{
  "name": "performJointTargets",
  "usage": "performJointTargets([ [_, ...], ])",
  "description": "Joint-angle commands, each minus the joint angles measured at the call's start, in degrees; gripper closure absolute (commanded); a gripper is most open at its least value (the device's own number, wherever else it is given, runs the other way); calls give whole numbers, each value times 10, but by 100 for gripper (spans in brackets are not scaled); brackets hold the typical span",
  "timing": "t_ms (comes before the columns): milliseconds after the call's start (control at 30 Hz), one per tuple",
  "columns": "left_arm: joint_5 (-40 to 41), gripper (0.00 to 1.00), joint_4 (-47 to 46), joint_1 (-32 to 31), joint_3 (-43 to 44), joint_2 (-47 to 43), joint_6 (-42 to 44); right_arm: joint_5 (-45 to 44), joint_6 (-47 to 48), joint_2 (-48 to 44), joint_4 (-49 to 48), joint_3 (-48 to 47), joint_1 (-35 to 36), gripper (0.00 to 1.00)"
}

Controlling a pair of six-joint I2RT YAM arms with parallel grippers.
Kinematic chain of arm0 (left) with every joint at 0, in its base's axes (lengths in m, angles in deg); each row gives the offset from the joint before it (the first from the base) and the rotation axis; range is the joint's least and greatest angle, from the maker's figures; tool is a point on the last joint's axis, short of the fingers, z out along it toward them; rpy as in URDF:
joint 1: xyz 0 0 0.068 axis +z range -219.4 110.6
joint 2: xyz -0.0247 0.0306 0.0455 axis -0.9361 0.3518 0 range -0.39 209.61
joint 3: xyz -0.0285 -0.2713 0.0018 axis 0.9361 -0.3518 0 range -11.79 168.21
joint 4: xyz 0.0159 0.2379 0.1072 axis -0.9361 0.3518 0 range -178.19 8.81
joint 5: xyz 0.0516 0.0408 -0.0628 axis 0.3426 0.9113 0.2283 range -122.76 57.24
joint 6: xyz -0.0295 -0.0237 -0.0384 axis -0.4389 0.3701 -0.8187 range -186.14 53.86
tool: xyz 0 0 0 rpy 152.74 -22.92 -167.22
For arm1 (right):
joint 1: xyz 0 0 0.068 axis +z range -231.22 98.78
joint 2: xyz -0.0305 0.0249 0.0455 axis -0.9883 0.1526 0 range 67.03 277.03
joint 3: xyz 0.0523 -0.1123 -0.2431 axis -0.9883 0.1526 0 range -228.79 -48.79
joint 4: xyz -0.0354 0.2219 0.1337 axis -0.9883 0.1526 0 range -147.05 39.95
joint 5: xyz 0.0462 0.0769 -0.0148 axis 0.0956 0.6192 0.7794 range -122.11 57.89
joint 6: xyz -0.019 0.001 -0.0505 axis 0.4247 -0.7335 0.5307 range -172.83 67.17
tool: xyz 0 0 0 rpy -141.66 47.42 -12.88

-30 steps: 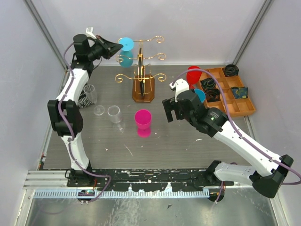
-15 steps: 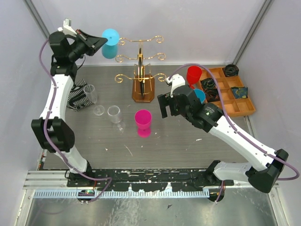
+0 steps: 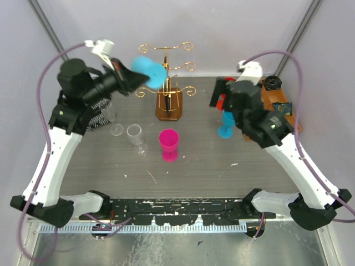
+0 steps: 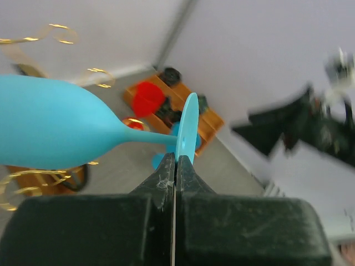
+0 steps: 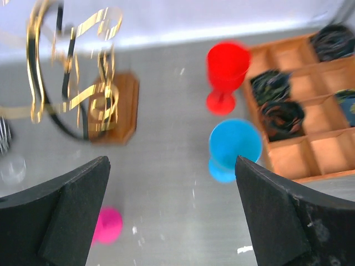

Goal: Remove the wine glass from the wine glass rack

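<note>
The wine glass (image 3: pixel 148 71) is cyan and lies on its side in the air, just left of the gold wire wine glass rack (image 3: pixel 167 66), apart from its scroll arms. My left gripper (image 3: pixel 129 76) is shut on the rim of the glass's foot (image 4: pixel 188 128); the bowl (image 4: pixel 50 130) points left in the left wrist view. Blurred gold scrolls (image 4: pixel 55 32) show behind it. My right gripper (image 3: pixel 221 95) hovers open and holds nothing, high over the table right of the rack, with its wide-set fingers (image 5: pixel 72 210) framing the blue glass.
A pink glass (image 3: pixel 169 143) stands in front of the rack's wooden base (image 3: pixel 169 106). A blue glass (image 5: pixel 234 147) and a red glass (image 5: pixel 227 75) stand beside the orange compartmented tray (image 3: pixel 280 119). Clear glasses (image 3: pixel 135 134) stand at the left.
My left arm has pulled the cyan glass off the rack's upper arm, up and left, then swung it forward beside the rack. The right arm has risen and moved to the back right.
</note>
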Motion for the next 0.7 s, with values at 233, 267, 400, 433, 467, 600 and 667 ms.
performJointTargets([
  [233, 447, 100, 144, -465, -70, 5, 347, -100, -2, 33, -14, -220, -154, 0],
  [267, 488, 100, 138, -513, -72, 29, 370, -99, 3, 38, -15, -236, -163, 0],
  [400, 634, 100, 83, -626, -72, 113, 476, -88, 12, 48, -25, -273, -179, 0],
  [433, 654, 100, 69, -639, -72, 133, 493, -86, 12, 47, -30, -274, -181, 0],
  [467, 673, 100, 50, -647, -75, 149, 509, -85, 12, 44, -33, -272, -182, 0],
  [600, 745, 100, -68, -666, -129, 196, 574, -89, 22, 32, -47, -264, -184, 0],
  [667, 779, 100, -154, -675, -172, 220, 624, -94, 30, 25, -53, -259, -185, 0],
])
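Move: The left hand, holding the second blue wine glass by its foot, is bound for open table about 15 cm back, 23 cm right and 47 cm below. The pink glass stands some 8 cm back and 8 cm right of it, the standing blue glass 5 cm ahead and 31 cm right, both roughly 38 cm lower. From the right hand, that open spot is about 12 cm back, 4 cm left, 35 cm down. Already clear of the rack, the left hand sweeps back and right almost level, then dives about 24 cm towards the open table between the pink and standing blue glasses, its shut fingers keeping the foot pinched while the wrist rolls, left side rising, some 75 degrees to bring the bowl up. The right hand, open and empty, rises and backs off to the right, away from the standing blue glass, turning clockwise and tipping its fingers up, then eases to a stop. ##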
